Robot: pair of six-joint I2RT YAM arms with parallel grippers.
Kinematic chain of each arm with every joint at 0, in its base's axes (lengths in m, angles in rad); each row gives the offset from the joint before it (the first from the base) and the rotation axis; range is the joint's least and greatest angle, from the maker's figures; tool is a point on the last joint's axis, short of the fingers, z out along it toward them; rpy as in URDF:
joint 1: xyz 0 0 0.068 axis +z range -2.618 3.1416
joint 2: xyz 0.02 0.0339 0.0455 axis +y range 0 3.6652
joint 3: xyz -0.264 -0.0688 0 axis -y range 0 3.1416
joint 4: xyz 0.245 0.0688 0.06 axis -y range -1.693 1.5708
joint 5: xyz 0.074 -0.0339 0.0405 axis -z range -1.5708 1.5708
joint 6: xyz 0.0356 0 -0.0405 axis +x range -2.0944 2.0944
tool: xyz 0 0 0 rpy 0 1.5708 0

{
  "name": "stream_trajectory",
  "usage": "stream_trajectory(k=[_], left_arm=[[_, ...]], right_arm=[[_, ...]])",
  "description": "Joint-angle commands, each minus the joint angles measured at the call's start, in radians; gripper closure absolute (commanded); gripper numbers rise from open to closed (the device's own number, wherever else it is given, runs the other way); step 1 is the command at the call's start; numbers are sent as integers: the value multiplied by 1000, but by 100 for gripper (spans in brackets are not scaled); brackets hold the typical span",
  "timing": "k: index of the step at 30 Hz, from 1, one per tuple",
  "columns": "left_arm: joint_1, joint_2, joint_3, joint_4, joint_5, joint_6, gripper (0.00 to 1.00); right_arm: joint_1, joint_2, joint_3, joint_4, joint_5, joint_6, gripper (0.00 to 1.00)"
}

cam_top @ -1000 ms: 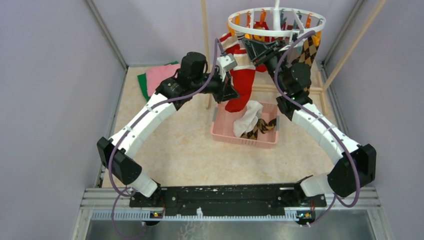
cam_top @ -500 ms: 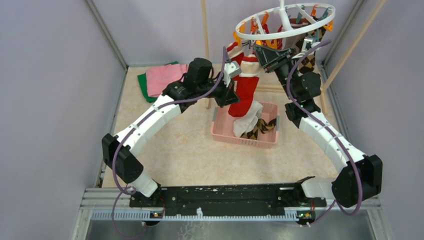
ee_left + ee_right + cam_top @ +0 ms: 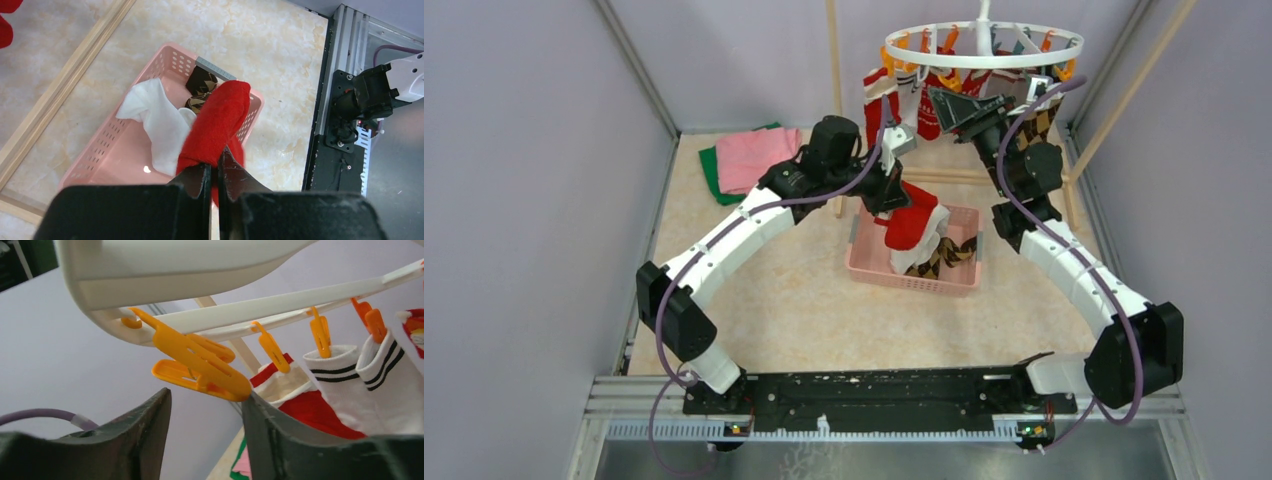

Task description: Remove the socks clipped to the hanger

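The white ring hanger hangs at the back with orange and teal clips. Socks still hang from it: red and white ones on the left, a brown argyle one on the right. My left gripper is shut on a red sock with a white cuff, which dangles over the pink basket. In the left wrist view the red sock runs out from the shut gripper. My right gripper is open under the ring. In its wrist view an orange clip sits just above the open gripper, beside striped white socks.
The basket holds a white sock and a brown argyle sock. Folded pink and green cloths lie at the back left. Wooden rack posts stand at both sides of the hanger. Grey walls close in both sides.
The red sock came off the hanger, and my left gripper carried it down toward the basket. The hanger swung to the right, then settled level. My right gripper stayed under the ring.
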State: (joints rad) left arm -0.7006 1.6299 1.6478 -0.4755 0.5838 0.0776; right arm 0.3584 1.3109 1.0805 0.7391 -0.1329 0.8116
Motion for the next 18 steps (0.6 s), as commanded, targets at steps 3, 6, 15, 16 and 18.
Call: stream_trajectory(k=[3, 6, 15, 16, 18], left_arm=[[-4, -30, -14, 7, -22, 13, 91], [-4, -42, -32, -17, -32, 36, 29], [69, -17, 131, -262, -126, 80, 1], [102, -10, 158, -286, -111, 78, 1], [164, -8, 197, -314, -88, 78, 1]], right_arm=[[-7, -52, 7, -9, -1, -35, 22], [-7, -109, -63, -40, 29, -81, 14], [-4, -217, -249, -137, 91, -217, 14], [-2, -218, -272, -133, 94, -229, 14], [16, -209, -322, -116, 109, -257, 14]])
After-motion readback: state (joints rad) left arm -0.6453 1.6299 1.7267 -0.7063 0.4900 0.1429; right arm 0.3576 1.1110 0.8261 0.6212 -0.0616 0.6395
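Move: The left hand pinches the red sock over the pink basket, whose middle lies some 4 cm to its right, about level fore and aft and 26 cm below; in it the white sock is roughly 6 cm right and 1 cm forward, the argyle sock 11 cm right and 2 cm back. The right hand is at the empty orange clip; from it the hanger ring's centre is about 11 cm forward, 5 cm right and 6 cm up, the red-and-white stocking 7 cm forward, 8 cm left and 5 cm down. The left fingers spring wide open and let go of the red sock over the basket while the hand dips 2 to 3 cm; it then swings about 4 cm left, rising and easing slightly forward. The right hand opens too, lets the orange clip go and backs off below the hanger, mainly down by some 7 cm, a little right and back, its upward-pointing fingers levelling by about 10 degrees. ##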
